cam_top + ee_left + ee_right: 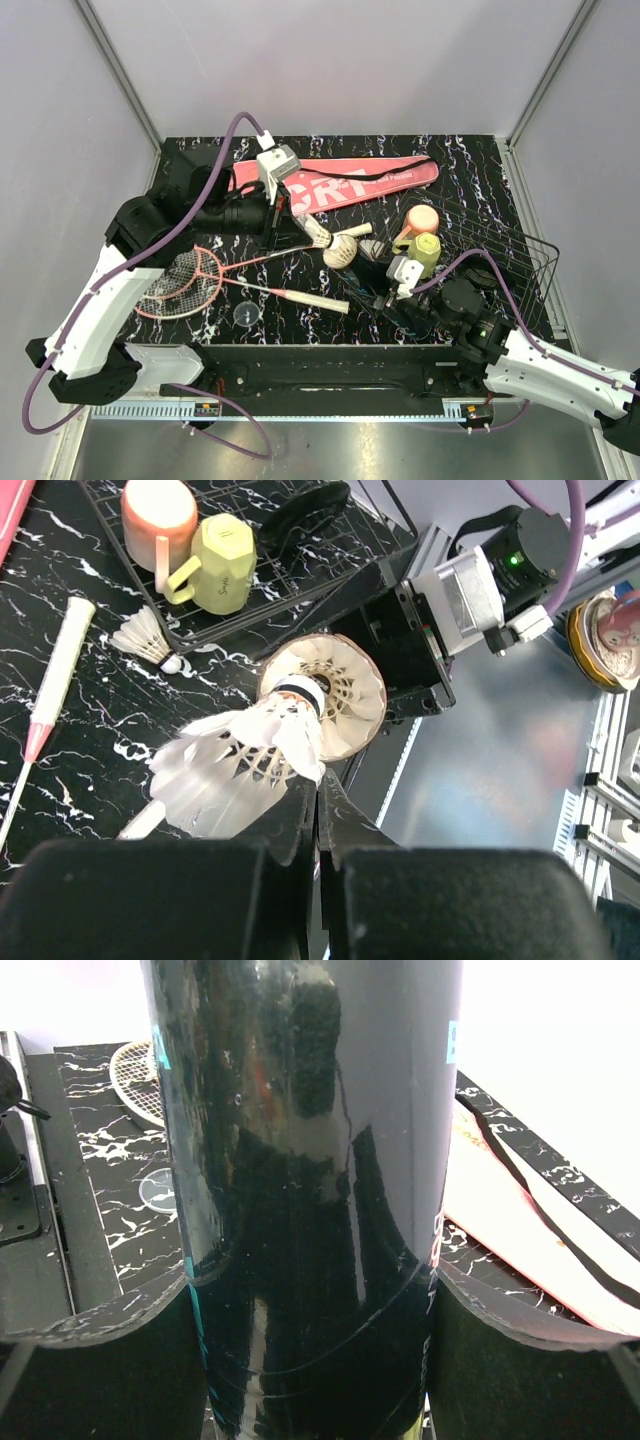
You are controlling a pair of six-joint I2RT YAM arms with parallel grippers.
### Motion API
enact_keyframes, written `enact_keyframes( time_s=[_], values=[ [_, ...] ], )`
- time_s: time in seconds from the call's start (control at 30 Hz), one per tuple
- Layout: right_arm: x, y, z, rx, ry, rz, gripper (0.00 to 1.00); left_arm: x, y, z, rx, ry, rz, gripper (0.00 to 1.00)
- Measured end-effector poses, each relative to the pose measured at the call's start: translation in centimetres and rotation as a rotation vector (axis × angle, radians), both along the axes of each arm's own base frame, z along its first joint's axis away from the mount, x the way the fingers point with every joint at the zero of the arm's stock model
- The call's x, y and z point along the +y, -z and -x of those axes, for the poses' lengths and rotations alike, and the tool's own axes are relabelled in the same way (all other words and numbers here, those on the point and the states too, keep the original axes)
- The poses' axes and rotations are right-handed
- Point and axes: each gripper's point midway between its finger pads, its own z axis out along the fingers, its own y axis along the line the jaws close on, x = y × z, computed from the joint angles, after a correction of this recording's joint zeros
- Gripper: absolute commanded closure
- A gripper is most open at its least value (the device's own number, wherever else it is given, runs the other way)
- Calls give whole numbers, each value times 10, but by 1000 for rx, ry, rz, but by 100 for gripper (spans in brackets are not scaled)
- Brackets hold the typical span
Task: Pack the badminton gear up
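Observation:
My left gripper (320,785) is shut on the feather skirt of a white shuttlecock (240,765). Its cork tip touches the open mouth of the long black tube (335,695), where other feathers show inside. From above, that shuttlecock (320,235) hangs just left of the tube's mouth (343,252). My right gripper (310,1300) is shut on the black tube (300,1160), which fills its view. Another shuttlecock (145,640) lies beside the basket. A pink-red racquet (190,280) lies front left. The pink racquet cover (350,180) lies at the back.
A black wire basket (505,250) at the right holds a yellow-green cup (427,250) and a peach one (422,217). A small clear lid (246,315) lies near the front edge. A white racquet handle (60,665) lies left of the loose shuttlecock.

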Motion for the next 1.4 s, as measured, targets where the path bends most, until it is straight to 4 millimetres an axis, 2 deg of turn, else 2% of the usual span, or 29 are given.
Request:
enact_keyframes(
  time_s=[0.13, 0.27, 0.37, 0.4, 0.43, 0.5, 0.53, 0.6, 0.7, 0.9, 1.03, 1.17, 1.23, 1.33, 1.4],
  values=[
    [3, 2, 3, -3, -26, 10, 59, -4, 6, 9, 11, 56, -7, 100],
    [8, 4, 6, -6, -54, 23, 59, -18, 17, 23, 39, 141, -33, 100],
    [10, 4, 7, -9, -69, 31, 59, -32, 29, 27, 74, 200, -59, 79],
    [10, 5, 7, -10, -72, 33, 59, -36, 33, 25, 85, 211, -67, 70],
    [11, 4, 8, -11, -74, 34, 59, -40, 37, 24, 97, 221, -76, 50],
    [11, 4, 9, -14, -80, 34, 59, -45, 45, 20, 107, 232, -94, 37],
    [11, 3, 10, -18, -85, 34, 59, -45, 49, 17, 112, 223, -106, 27],
    [10, 4, 10, -18, -83, 38, 59, -43, 51, 14, 112, 212, -109, 23],
    [9, 7, 7, -17, -70, 49, 59, -32, 36, 14, 66, 182, -67, 13],
    [12, 9, 6, -14, -71, 59, 59, -6, 3, 17, -34, 106, 35, 8],
    [10, 7, 7, -18, -71, 51, 59, 8, -2, 13, -71, 24, 54, 9],
    [9, 6, 8, -19, -74, 50, 59, 20, 7, -4, -67, -81, 28, 11],
    [9, 6, 8, -18, -74, 51, 59, 18, 14, -15, -45, -104, 8, 11],
    [9, 6, 8, -19, -75, 51, 59, 7, 29, -26, 1, -94, -27, 14],
    [9, 6, 8, -20, -75, 49, 59, -5, 47, -37, 54, -80, -67, 16]
  ],
)
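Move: The left gripper still pinches a shuttlecock by its feathers, cork towards the tube. The tube's mouth lies about 7 cm to its right, 2 cm back and 5 cm lower. Down on the table, some 37 cm below, a loose shuttlecock lies roughly 18 cm ahead and 16 cm right, and the green mug 17 cm ahead and 30 cm right. From the right gripper, which holds the tube, the mouth is about 9 cm left, 2 cm ahead and 9 cm up. Carry the held shuttlecock cork-first into the tube's mouth, taking the left gripper right and down about 5 cm and a little back, and open the fingers wide to let it go there. Back off left and up some 6 cm, then swing forward and down beside the mouth with the fingers open. Keep the tube gripped in the right hand, nearly still. ##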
